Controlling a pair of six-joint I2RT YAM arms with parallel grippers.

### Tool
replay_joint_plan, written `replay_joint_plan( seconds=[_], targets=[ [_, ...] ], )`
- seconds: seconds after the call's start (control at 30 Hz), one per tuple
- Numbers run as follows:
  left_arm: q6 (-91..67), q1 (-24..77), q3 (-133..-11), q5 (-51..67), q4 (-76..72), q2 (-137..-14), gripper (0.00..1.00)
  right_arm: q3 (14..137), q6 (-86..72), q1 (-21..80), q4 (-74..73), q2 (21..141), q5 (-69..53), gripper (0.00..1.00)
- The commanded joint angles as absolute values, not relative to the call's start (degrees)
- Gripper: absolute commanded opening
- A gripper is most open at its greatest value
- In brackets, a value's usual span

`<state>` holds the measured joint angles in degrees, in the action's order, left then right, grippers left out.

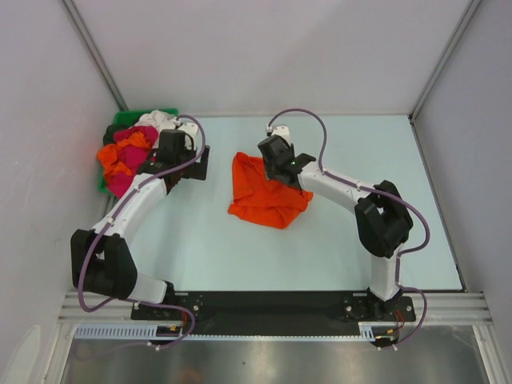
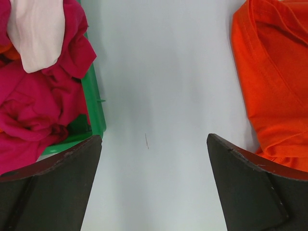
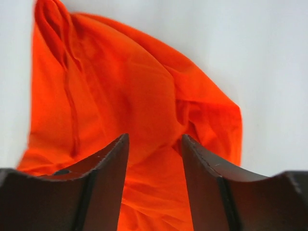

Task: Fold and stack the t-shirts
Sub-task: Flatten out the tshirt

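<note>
A bright orange t-shirt [image 1: 264,198] [image 2: 274,86] [image 3: 120,96] lies crumpled in the middle of the table. My right gripper [image 1: 274,164] [image 3: 155,140] is raised above its far edge. Its jaws stand partly apart with nothing between the fingers [image 3: 103,163]. My left gripper [image 1: 192,164] [image 2: 154,139] hovers wide open over bare table between the bin and the orange shirt, holding nothing. More t-shirts are piled in the bin: magenta [image 1: 128,152] [image 2: 38,106], white [image 1: 156,120] [image 2: 36,33] and orange [image 1: 112,156].
The green plastic bin [image 1: 120,120] [image 2: 94,106] stands at the table's far left corner against the wall. Grey walls close in the left, back and right sides. A black rail [image 1: 272,304] carrying both arm bases runs along the near edge.
</note>
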<state>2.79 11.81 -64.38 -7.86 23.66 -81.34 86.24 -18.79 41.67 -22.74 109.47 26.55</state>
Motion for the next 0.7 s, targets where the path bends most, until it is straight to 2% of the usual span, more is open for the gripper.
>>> replay_joint_plan(
  seconds=[0.0, 0.67],
  targets=[
    [1.7, 11.5, -63.2, -6.2, 21.4, -79.1, 0.97, 90.7, -21.3, 42.2, -20.8, 112.3, 24.2, 0.55],
    [1.1, 11.5, -60.5, -5.4, 21.1, -77.0, 0.97, 86.2, -33.0, 44.6, -19.3, 114.9, 25.7, 0.52]
  ],
)
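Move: The orange shirt lies crumpled under the right hand, its middle some 5 cm back and 2 cm left of that hand, about 8 cm below. The tip of its folded-over flap is level with that hand and about 3 cm left. The shirt's far-left corner lies roughly 11 cm left and 4 cm ahead. From the left hand, the shirt's middle is about 21 cm right, 4 cm back and 12 cm below. Leftward and down, the right hand travels about 4 cm left and sinks some 3 cm over the shirt's folded-over flap, first edging slightly forward, then drawing back a little. The wrist rolls its left side up by under 10 degrees and tips slightly further down; the fingers stay about half open, with no touch on the cloth visible. ##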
